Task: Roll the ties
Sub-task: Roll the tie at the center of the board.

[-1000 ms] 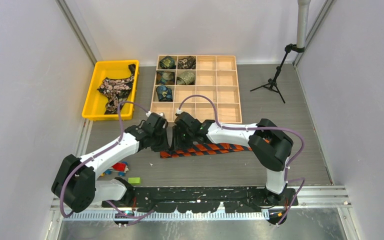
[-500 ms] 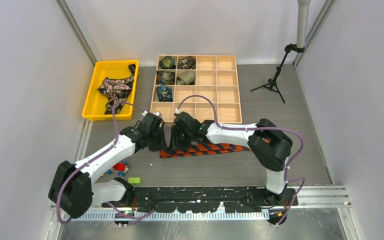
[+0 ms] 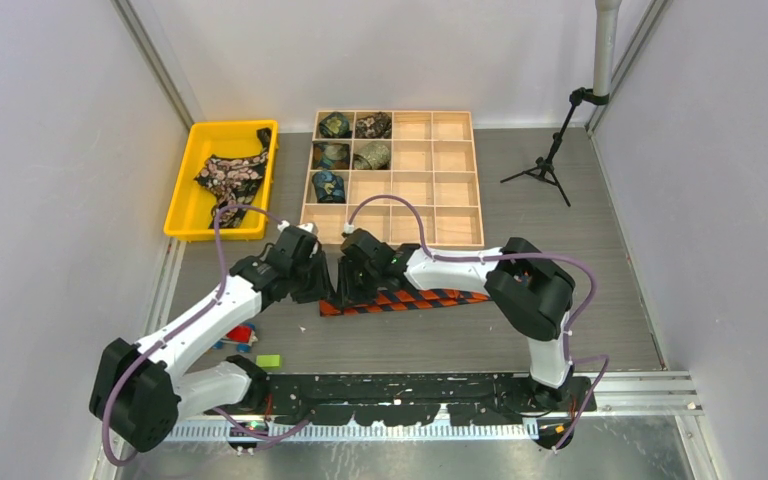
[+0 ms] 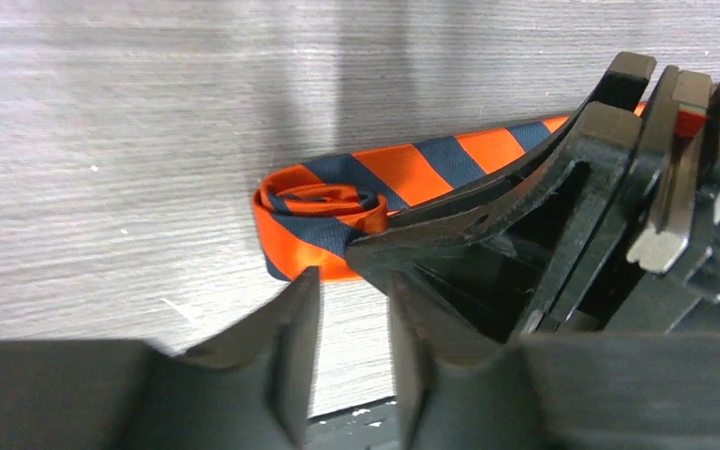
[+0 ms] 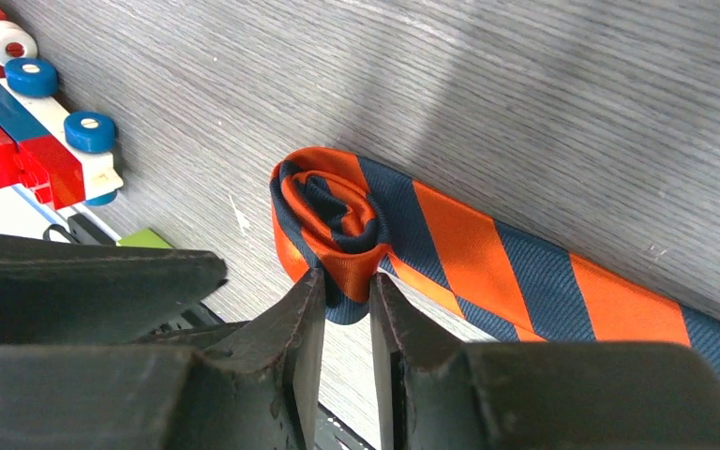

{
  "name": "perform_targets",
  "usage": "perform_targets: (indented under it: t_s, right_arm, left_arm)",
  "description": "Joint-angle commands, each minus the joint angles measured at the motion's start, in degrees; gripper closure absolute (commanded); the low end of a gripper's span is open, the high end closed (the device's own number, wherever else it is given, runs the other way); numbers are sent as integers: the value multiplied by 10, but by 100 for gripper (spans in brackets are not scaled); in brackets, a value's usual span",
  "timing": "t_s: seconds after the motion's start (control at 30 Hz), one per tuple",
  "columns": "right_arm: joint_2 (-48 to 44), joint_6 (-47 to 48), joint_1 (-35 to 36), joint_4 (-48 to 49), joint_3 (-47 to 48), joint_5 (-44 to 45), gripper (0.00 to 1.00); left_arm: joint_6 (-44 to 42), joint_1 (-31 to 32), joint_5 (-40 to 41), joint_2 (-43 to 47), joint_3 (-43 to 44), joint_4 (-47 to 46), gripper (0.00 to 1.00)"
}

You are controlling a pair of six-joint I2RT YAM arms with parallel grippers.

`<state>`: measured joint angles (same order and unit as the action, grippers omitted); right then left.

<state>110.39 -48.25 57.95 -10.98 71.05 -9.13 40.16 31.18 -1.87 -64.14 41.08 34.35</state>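
An orange-and-dark-blue striped tie [image 3: 410,298] lies flat across the table, its left end wound into a small roll [image 5: 328,211]. My right gripper [image 5: 345,277] is partly open around the roll's lower fold, and orange fabric shows between its fingertips. In the left wrist view the same roll [image 4: 314,211] sits just beyond my left gripper [image 4: 352,281]. That gripper is narrowly open, with bare table showing in the gap. From above, the left gripper [image 3: 318,290] and the right gripper [image 3: 348,290] stand side by side at the tie's left end.
A yellow bin [image 3: 185,190] at the back left holds a black flowered tie [image 3: 230,178]. A wooden grid box [image 3: 430,215] has several rolled ties [image 3: 370,155] in its left cells. Toy blocks [image 3: 240,335] lie by the left arm. A small tripod [image 3: 545,165] stands at the back right.
Both grippers have stayed at about the same place, and the tie lies where it was. The left gripper shut and then parted again. The right gripper closed further on the roll.
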Motion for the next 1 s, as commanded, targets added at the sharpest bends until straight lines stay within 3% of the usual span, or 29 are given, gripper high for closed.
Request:
perform_targets:
  t_s: [0.0,0.13,0.53,0.7,0.97]
  right_arm:
    - [0,14,2,-13,31,17,72]
    - [0,24,2,-30,41,24,72]
    - [24,57,-1,-83,88,29,72]
    - [34,65,-13,-83,86,17,72]
    - [59,76,-23,-81,86,-5,71]
  left_arm:
    - [-19,-7,33,36,-9,13,60]
    - [-25,-11,42,51,-28,12,49]
    - [-36,-40,35,59,-62,-19,47]
    - [-36,-61,20,60,-78,-43,42]
    - [-39,-103,-60,57,-103,-91,41]
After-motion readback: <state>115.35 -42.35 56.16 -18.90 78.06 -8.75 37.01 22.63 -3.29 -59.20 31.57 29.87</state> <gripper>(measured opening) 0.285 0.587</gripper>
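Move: The tie's roll, held at its right side by the right fingers, sits about 2 cm ahead of the left hand, level with it sideways and some 4 cm below. From the right hand, the roll's middle is roughly 2 cm left, 1 cm ahead and 1 cm down. The tie's flat length has its middle about 20 cm right of and 2 cm ahead of the left hand; the green block is around 14 cm back and 14 cm left of that hand, both some 7 cm below. The right fingers keep their pinch on the roll, easing nearly 2 cm forward, barely rising, then sinking to about 1.5 cm below their start with a slight drift right. Meanwhile the empty left hand opens from a narrow gap to over half wide and shifts some 4 cm left to the roll's free side, rising a touch before sinking to roughly 3 cm below its start. ##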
